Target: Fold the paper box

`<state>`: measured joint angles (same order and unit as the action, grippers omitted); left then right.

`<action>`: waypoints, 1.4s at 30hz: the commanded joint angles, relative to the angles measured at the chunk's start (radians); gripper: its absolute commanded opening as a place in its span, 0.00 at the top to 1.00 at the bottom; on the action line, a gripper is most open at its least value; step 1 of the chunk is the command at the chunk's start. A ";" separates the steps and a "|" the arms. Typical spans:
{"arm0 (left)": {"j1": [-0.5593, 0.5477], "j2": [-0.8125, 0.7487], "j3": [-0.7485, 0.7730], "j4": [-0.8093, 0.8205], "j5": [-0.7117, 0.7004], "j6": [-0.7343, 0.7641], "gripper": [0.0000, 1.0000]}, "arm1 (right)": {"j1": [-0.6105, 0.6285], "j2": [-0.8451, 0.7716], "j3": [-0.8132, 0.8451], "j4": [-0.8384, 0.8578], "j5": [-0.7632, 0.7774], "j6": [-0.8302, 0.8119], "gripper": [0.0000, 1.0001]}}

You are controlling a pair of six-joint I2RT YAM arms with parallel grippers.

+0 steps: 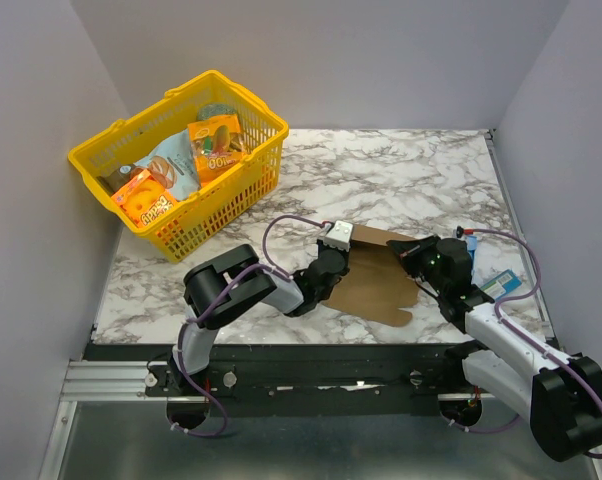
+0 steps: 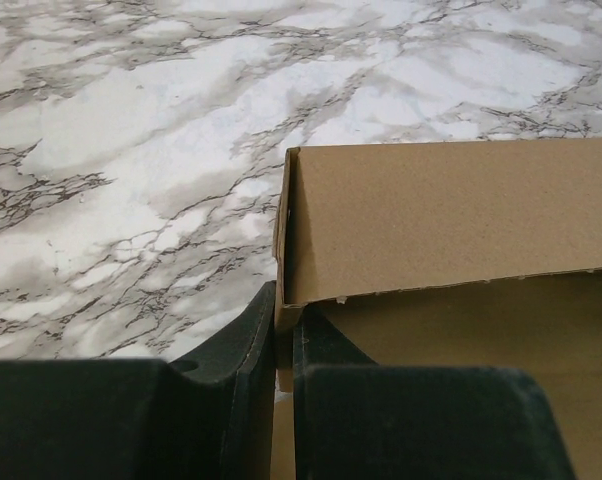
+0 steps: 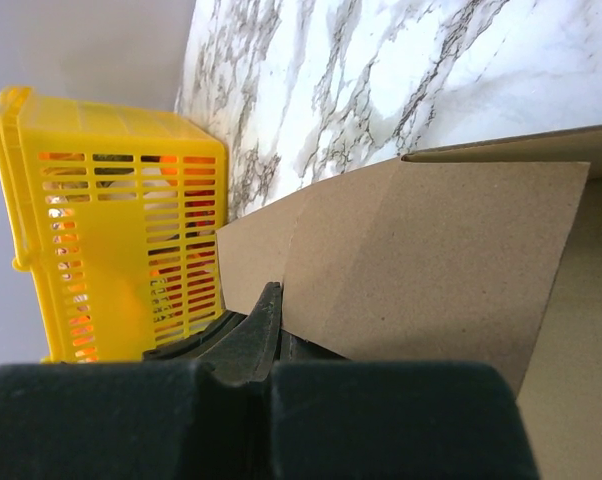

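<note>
The paper box (image 1: 376,285) is a plain brown cardboard sheet lying mostly flat on the marble table between my two arms, with flaps raised at its far side. My left gripper (image 1: 333,262) is at its left edge. In the left wrist view the left gripper (image 2: 284,315) is shut on a thin upright cardboard edge, below a folded-up panel of the paper box (image 2: 451,210). My right gripper (image 1: 413,256) is at the box's right flap. In the right wrist view the right gripper (image 3: 281,320) is shut, with the flap of the paper box (image 3: 431,260) running down between its fingertips.
A yellow plastic basket (image 1: 221,200) holding colourful snack packs stands at the back left, and it also shows in the right wrist view as the yellow basket (image 3: 101,200). A small blue packet (image 1: 503,285) lies near the table's right edge. Grey walls enclose the table.
</note>
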<state>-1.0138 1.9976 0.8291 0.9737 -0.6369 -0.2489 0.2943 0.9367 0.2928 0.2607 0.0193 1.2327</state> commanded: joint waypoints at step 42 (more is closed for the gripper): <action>0.067 0.030 -0.005 0.154 -0.087 -0.012 0.24 | -0.009 0.016 -0.015 -0.067 -0.012 -0.042 1.00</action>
<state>-0.9813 2.0174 0.8078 1.0580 -0.6544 -0.2516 0.2897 0.9424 0.2928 0.2649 0.0097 1.2369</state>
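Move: The box's left corner, where the narrow side flap meets the raised panel, is already between the left fingers, about 1 cm ahead of the hand point and level with it. The middle of the raised panel lies some 7 cm to the right and 3 cm ahead; the flat base sheet is about 5 cm right, 8 cm back and 5 cm lower. From the right hand, which grips that panel, the corner lies roughly 9 cm left, level in reach and 2 cm below. Let go of the side flap with the left gripper: ease it left, then open the fingers from nearly shut to about three-quarters while drifting left and then forward, about 1.5 cm each way. Swing the left finger clear outside the flap, but leave the right finger inside the corner, under the panel's near edge. Keep the right gripper shut on the raised panel and hold it still. ##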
